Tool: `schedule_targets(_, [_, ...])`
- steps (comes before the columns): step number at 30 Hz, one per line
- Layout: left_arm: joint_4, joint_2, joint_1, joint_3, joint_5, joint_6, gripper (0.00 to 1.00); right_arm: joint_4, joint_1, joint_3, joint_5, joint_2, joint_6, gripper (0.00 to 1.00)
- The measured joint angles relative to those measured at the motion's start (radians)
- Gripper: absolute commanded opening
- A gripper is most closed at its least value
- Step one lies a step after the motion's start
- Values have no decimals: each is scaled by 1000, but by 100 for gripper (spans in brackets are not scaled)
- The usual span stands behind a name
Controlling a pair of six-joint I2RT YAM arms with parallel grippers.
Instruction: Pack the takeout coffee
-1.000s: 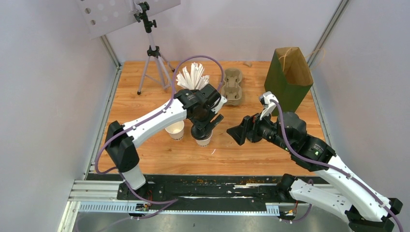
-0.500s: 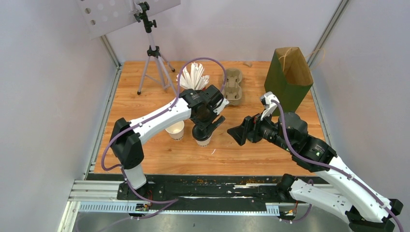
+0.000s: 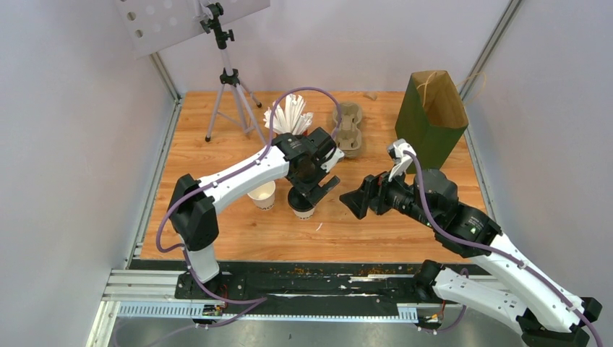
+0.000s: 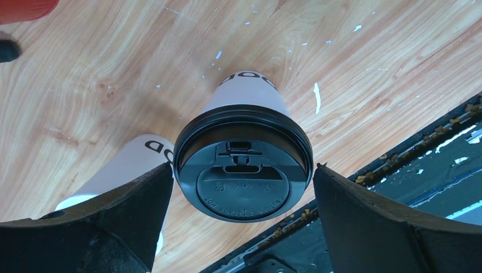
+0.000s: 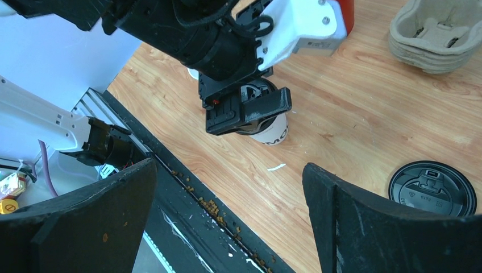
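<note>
One takeout coffee cup (image 4: 243, 173), white with a black lid, stands upright on the wooden table (image 3: 405, 238). My left gripper (image 4: 243, 199) is open and straddles its lid, with a narrow gap on each side. A second white cup (image 3: 262, 194) stands just left of it, its top open. A loose black lid (image 5: 430, 187) lies flat on the table in the right wrist view. My right gripper (image 3: 356, 202) hangs open and empty to the right of the lidded cup (image 3: 304, 211), pointing toward it.
A beige pulp cup tray (image 3: 349, 129) and a red cup of white straws (image 3: 289, 114) stand behind the cups. An open green paper bag (image 3: 432, 116) stands at the back right. A tripod (image 3: 230, 79) stands at the back left. A black rail (image 3: 311, 278) edges the front.
My left gripper's jaws have widened around the lidded cup, and that arm has shifted slightly right. The right arm has barely moved.
</note>
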Motion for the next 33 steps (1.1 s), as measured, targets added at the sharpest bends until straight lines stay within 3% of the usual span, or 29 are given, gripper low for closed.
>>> schedule_targets(8, [11,-25,0,35,-19,6,100,9,0,-43,-47,5,19,99])
schedule_targets(15, [113,-251,72,-18,-20,-21,98,58,0,-79,-90,94,48,92])
schedule_targets(17, [156,-348,145,-72,-10,-43,95,74,0,-82,-98,140,48,85])
schedule_targets(21, [231,-506,263,-220,-3,-98,84,104,0,-79,-104,238,27,59])
schedule_targets(28, [353,-602,284,-459,126,-184,68,130,-36,-6,-123,466,-15,43])
schedule_targets(33, [479,-666,284,-621,161,-245,56,144,-60,50,-132,584,-29,40])
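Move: The lid, already set on its cup, sits between the left hand's open fingertips, barely 1 cm to its left and 1 cm below; the open cup stands some 12 cm left and 1 cm ahead of this hand, the red pot about 15 cm ahead and 3 cm left. From the right hand the lid on the cup lies roughly 13 cm left, 6 cm ahead and 16 cm below, the spare lid 7 cm right, 8 cm ahead on the table. Rising clear of the lidded cup by about 12 cm, the left hand swings left with a brief forward bulge, then sinks some 7 cm to its left side, fingers tipping about 30 degrees to aim rightward and closing partway. The right hand comes down about 12 cm, also left and forward, to the cup's other side, narrowing its fingers to under half open. ##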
